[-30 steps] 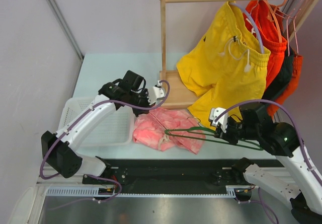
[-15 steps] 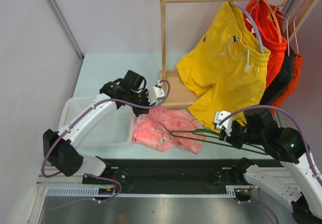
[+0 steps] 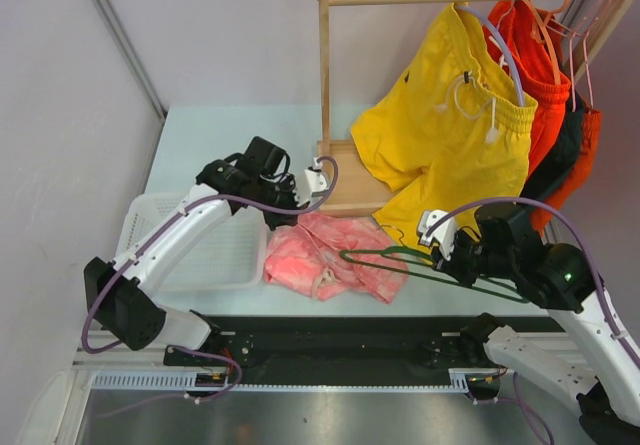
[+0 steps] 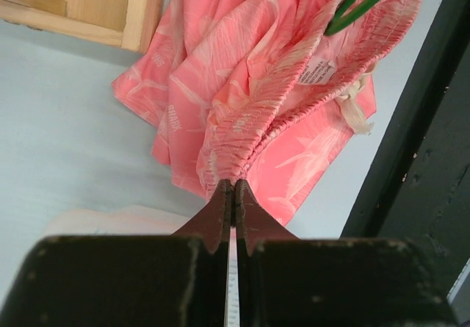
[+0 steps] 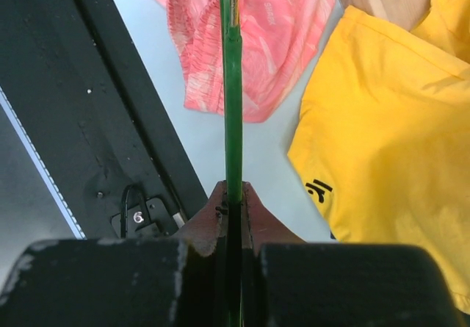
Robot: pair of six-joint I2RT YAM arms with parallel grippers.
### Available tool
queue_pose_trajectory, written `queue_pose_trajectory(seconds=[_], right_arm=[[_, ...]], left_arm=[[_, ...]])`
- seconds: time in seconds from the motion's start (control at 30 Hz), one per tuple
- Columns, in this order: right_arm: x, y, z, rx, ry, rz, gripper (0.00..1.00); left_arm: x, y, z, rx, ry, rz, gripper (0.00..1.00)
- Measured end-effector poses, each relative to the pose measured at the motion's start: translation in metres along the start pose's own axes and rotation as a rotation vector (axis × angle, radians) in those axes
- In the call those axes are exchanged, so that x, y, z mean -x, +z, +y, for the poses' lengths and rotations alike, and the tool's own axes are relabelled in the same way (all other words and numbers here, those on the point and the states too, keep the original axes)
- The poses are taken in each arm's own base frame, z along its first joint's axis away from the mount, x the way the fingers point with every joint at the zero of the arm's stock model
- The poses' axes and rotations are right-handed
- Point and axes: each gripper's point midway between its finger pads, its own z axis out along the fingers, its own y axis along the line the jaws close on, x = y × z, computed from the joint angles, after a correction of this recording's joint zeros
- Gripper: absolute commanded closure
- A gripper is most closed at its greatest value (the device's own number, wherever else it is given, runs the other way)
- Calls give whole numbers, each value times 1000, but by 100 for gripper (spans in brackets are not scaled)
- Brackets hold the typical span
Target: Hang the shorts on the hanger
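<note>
The pink mottled shorts (image 3: 325, 257) lie crumpled on the table in front of the wooden rack base. My left gripper (image 3: 290, 215) is shut on their gathered waistband (image 4: 233, 184), and the cloth fans out away from the fingers (image 4: 250, 84). The thin green hanger (image 3: 420, 265) lies nearly flat, its left end reaching over the shorts' right part. In the left wrist view that hanger (image 4: 360, 0) shows as a green tip by the waistband. My right gripper (image 3: 447, 255) is shut on the hanger's wire (image 5: 232, 84), which runs straight out over the shorts (image 5: 272, 33).
A wooden rack (image 3: 325, 85) stands behind, its rail carrying yellow shorts (image 3: 450, 135) and orange-red shorts (image 3: 540, 75) on other hangers. The yellow hem (image 5: 396, 121) hangs close to my right gripper. A white basket (image 3: 215, 250) sits left of the shorts. The black base rail (image 3: 330, 340) borders the near edge.
My right gripper drifted right with the hanger, then came back left and slightly up; the shorts' right edge has hardly changed. The left gripper has held its grip almost still.
</note>
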Motion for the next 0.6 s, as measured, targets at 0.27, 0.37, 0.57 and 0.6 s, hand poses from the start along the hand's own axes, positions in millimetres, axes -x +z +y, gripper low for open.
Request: queue_pose_trajectory(seconds=[0.27,0.37,0.57,0.6], right_arm=[[21,18,0,43,11,-53,100],[27,29,0,51,28,-70,100],[39,53,-2,57,62,-118,100],[42,57,-3,57,60,-129,100]], left_arm=[[16,-12,1,6,6,-37,100],[15,-12,0,1,3,-34,100],[17,-14,-6,-28,6,-45,100],[18,-16,-8,-38,13,-51,100]])
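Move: In my right hand is the green hanger; the open waistband of the pink shorts lies about 21 cm to its left, 2 cm ahead and 8 cm lower. From that hand, the hanger's leading end is some 18 cm left and 1 cm ahead, the hanging yellow shorts' lower leg about 10 cm straight ahead, and the rack base 20 cm ahead, 17 cm left. My left hand pinches the waistband's far end; the opening is 10 cm to its right and 4 cm back. I feed the hanger's leading end into the pink waistband opening, taking my right hand about 6 cm left and 3 cm forward, sinking slightly near the end while its fingers swing up nearly 10 degrees to point more leftward. My left hand keeps its pinch on the waistband and lifts it about 2 cm. ##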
